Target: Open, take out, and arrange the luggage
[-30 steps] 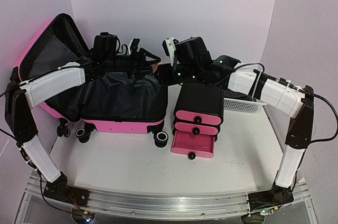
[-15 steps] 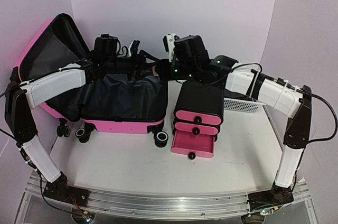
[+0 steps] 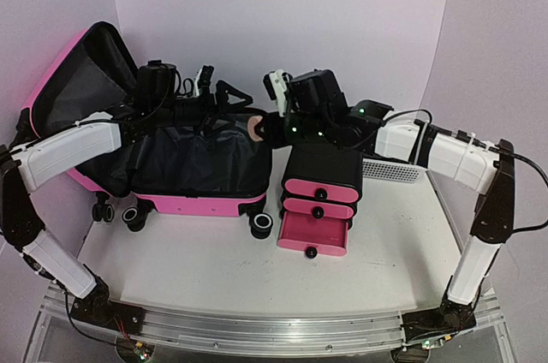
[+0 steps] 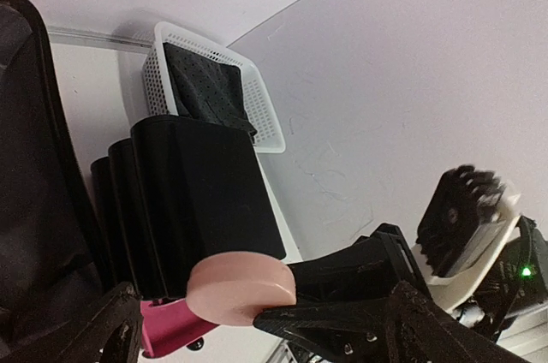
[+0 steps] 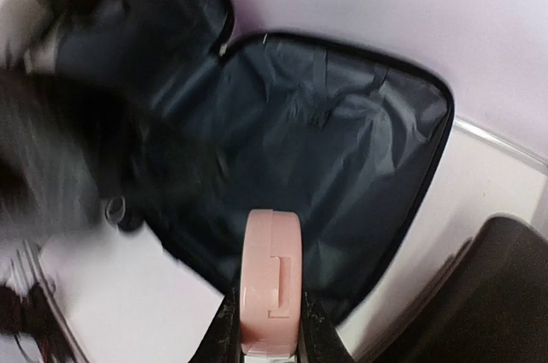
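Observation:
The hot-pink luggage (image 3: pixel 197 204) lies open at the left, its lid (image 3: pixel 73 80) tilted up and its black lining showing; the lining fills the right wrist view (image 5: pixel 342 149). My right gripper (image 3: pixel 262 127) is shut on a pale pink round compact (image 3: pixel 255 126), held on edge between the fingers (image 5: pixel 270 277) over the luggage's right rim. My left gripper (image 3: pixel 217 92) hovers open and empty over the back of the luggage, just left of the compact. In the left wrist view the compact (image 4: pixel 240 286) sits between my spread left fingers (image 4: pixel 103 333), apart from them.
A small black cabinet (image 3: pixel 324 166) with pink drawers stands right of the luggage, its bottom drawer (image 3: pixel 312 235) pulled out. A white mesh basket (image 3: pixel 396 171) holding dark cloth (image 4: pixel 205 89) sits behind it. Luggage wheels (image 3: pixel 261 226) face the front.
My left arm has drawn back to the left, away from the compact. The right gripper now holds the compact alone and has dropped slightly toward the luggage's right rim.

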Controlling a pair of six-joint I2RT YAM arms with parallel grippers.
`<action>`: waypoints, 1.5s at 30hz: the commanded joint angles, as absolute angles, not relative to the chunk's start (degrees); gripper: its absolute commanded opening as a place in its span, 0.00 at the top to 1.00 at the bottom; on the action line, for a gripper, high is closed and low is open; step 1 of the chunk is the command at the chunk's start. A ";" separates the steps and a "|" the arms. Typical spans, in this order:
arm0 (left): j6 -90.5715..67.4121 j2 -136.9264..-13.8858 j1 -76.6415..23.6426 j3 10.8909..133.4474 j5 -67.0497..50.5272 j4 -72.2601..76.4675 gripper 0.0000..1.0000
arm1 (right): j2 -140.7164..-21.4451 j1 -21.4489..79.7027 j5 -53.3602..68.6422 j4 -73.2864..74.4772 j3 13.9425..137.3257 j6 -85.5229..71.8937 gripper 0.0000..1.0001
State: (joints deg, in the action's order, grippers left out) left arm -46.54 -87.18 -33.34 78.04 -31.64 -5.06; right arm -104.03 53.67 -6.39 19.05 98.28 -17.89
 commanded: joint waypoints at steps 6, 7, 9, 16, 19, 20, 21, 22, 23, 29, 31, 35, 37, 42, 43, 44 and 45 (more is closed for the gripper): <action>-28.68 -76.12 -28.40 75.30 -18.23 -19.64 0.01 | -91.54 53.65 11.30 45.35 88.64 4.89 1.00; -27.21 -75.70 -28.39 75.32 -16.76 -20.84 0.01 | -91.89 53.66 10.88 48.25 88.34 5.31 1.00; -25.49 -75.34 -28.31 75.55 -15.30 -22.57 0.01 | -92.73 53.63 10.09 52.64 87.72 5.70 1.00; -26.15 -77.41 -28.30 77.08 -16.69 -23.29 0.01 | -97.56 54.34 5.55 58.13 86.03 6.07 1.00; -26.50 -78.24 -28.30 77.82 -17.44 -23.29 0.01 | -100.98 55.38 0.65 59.10 87.07 6.21 1.00; -26.54 -78.49 -28.30 78.05 -17.48 -23.29 0.01 | -102.05 55.82 -2.40 59.19 87.47 6.16 1.00; -26.54 -78.67 -28.31 78.27 -17.56 -23.29 0.00 | -103.25 56.30 -4.83 59.19 87.87 6.11 1.00; -26.59 -78.81 -28.30 78.58 -17.65 -23.29 0.01 | -104.31 56.71 -7.79 59.17 88.34 5.70 1.00; -26.60 -78.91 -28.30 78.72 -17.73 -23.29 0.01 | -105.53 57.11 -10.19 59.24 88.76 5.29 1.00; -26.54 -78.56 -28.34 78.94 -17.64 -23.29 0.01 | -109.92 59.67 -23.03 55.28 88.10 3.36 1.00; -26.48 -78.16 -28.30 78.63 -17.45 -23.38 0.00 | -110.92 60.14 -25.37 53.07 87.08 3.38 1.00; -26.29 -77.40 -28.31 78.42 -17.02 -23.71 0.00 | -114.67 61.36 -34.94 52.08 87.78 2.69 1.00; -26.13 -76.90 -28.30 78.39 -16.79 -23.92 0.01 | -115.99 61.57 -38.28 51.07 87.72 2.66 1.00; -25.84 -75.82 -28.30 78.23 -16.22 -24.42 0.01 | -118.93 61.62 -40.85 49.00 87.83 3.63 1.00; -25.84 -75.63 -28.30 78.18 -16.11 -24.45 0.01 | -119.42 61.59 -41.04 48.66 87.73 3.94 1.00; -25.84 -75.45 -28.34 78.14 -16.09 -24.57 0.00 | -119.92 61.60 -41.08 48.46 87.98 4.10 1.00; -25.76 -75.29 -28.31 78.14 -16.08 -24.68 0.01 | -120.25 61.61 -41.01 48.47 88.22 4.31 0.97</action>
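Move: The right hand still holds the peach case; the open bottom drawer it is bound for lies about 7 cm back, 13 cm right and 28 cm below. The drawer cabinet is some 6 cm ahead, 13 cm right and 21 cm below the hand, and the suitcase's near wheel about 5 cm back, level sideways, 27 cm down. From the empty left hand, that drawer is roughly 9 cm back, 17 cm right and 31 cm below. Down, right and back, the right hand sweeps the case away from the left hand towards the open bottom drawer, sinking about 25 cm in all; the last stretch goes down and forward again some 6 cm. Its wrist rolls about 75 degrees so the fingers point steeply down, grip kept. The left hand, already wide open, backs off left by 9 cm and sinks slightly. ##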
